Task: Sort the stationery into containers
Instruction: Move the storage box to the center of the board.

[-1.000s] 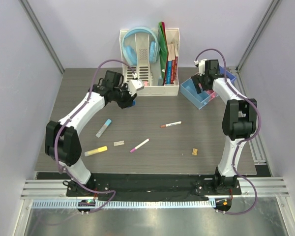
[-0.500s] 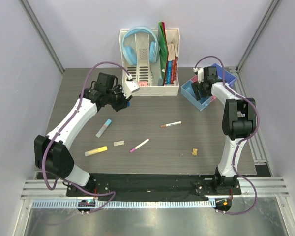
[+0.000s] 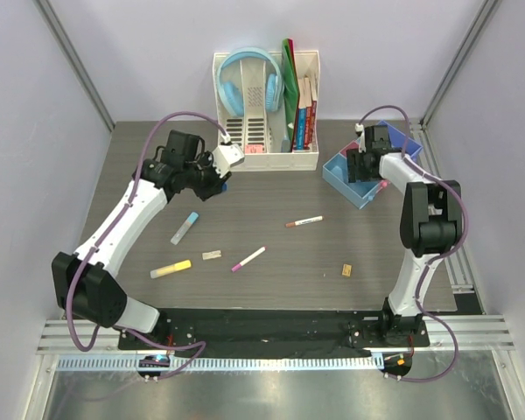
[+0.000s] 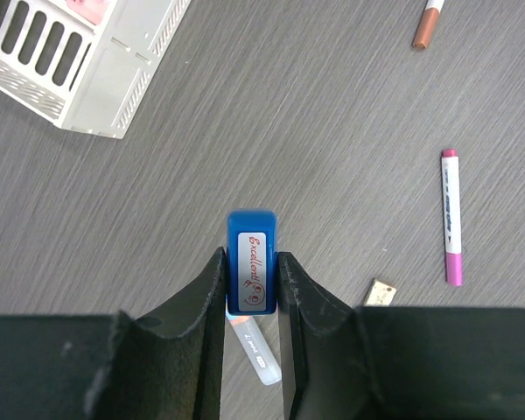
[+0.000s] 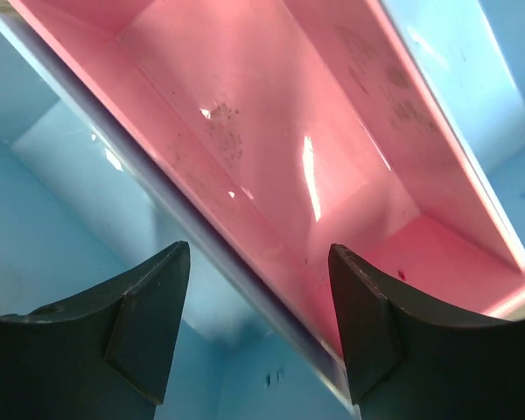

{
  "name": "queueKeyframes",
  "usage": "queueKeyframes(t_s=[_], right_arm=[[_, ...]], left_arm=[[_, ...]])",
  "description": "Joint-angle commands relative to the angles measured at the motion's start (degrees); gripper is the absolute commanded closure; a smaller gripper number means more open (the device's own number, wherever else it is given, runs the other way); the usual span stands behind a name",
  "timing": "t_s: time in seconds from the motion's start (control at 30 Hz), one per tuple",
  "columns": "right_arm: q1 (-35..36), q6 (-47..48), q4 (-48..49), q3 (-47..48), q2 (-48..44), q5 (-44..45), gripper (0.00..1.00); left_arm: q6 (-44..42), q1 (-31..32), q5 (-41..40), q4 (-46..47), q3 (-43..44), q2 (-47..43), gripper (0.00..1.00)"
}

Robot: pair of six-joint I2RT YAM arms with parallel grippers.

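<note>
My left gripper is shut on a small blue block with a white "Excellent" label and holds it above the table, left of the white organiser. My right gripper is open and empty, its jaws astride the wall between the blue bin and the pink bin. The row of bins sits at the back right. On the table lie a yellow highlighter, a pink-tipped pen, a brown-capped marker, a grey block and a tan block.
A tall white slotted organiser with light-blue headphones and upright books stands at the back centre. A white pen with a light-blue cap lies under the left gripper. Grey walls close both sides.
My left arm has drawn back to the left from the organiser, still holding the blue block. My right gripper has shifted slightly over the bins.
</note>
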State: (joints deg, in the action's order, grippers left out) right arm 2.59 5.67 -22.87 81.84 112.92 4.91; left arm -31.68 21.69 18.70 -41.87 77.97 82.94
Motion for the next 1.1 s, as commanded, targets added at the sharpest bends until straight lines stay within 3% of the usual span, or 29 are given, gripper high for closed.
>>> queueKeyframes(t_s=[0.0,0.67,1.07], right_arm=[[0.6,-8.7,-0.4,-2.1,-7.0,-1.1,0.31],[6.1,-22.9,0.7,-7.7,-9.8,-4.2,0.31],[14.3,-27.5,2.4,-6.8,-9.3,-4.2,0.3]], left_arm=[[0.7,0.2,-0.4,-1.6,0.1,-2.7,1.0],[1.0,0.3,1.0,-4.4,-0.3,-4.6,1.0],[1.2,0.3,1.3,-5.2,-0.8,-5.0,1.0]])
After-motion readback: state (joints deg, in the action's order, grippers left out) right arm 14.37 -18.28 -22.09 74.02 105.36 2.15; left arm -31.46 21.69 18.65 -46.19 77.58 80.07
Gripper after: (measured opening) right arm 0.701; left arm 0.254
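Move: The storage box sits right at the right hand, whose open fingers straddle the wall between the light blue and pink compartments; its middle is about 3 cm ahead, 4 cm right and 2 cm lower. The board's centre is roughly 35 cm left and 13 cm back. The white organizer stands about 34 cm left and 9 cm ahead, the brown-tipped marker some 20 cm left and 17 cm back. From the left hand the box lies about 50 cm right, 17 cm ahead and well below. With its right-side finger still against the pink side of the compartment wall, the right hand pushes the storage box towards the board's centre: it first draws back and rises 2 to 3 cm, then sweeps left, about 11 cm in all, while easing a little farther back and down. The wrist tilts some 15 degrees, left side up; the fingers stay open. The left hand keeps its blue piece, drifting back about 2 cm. ##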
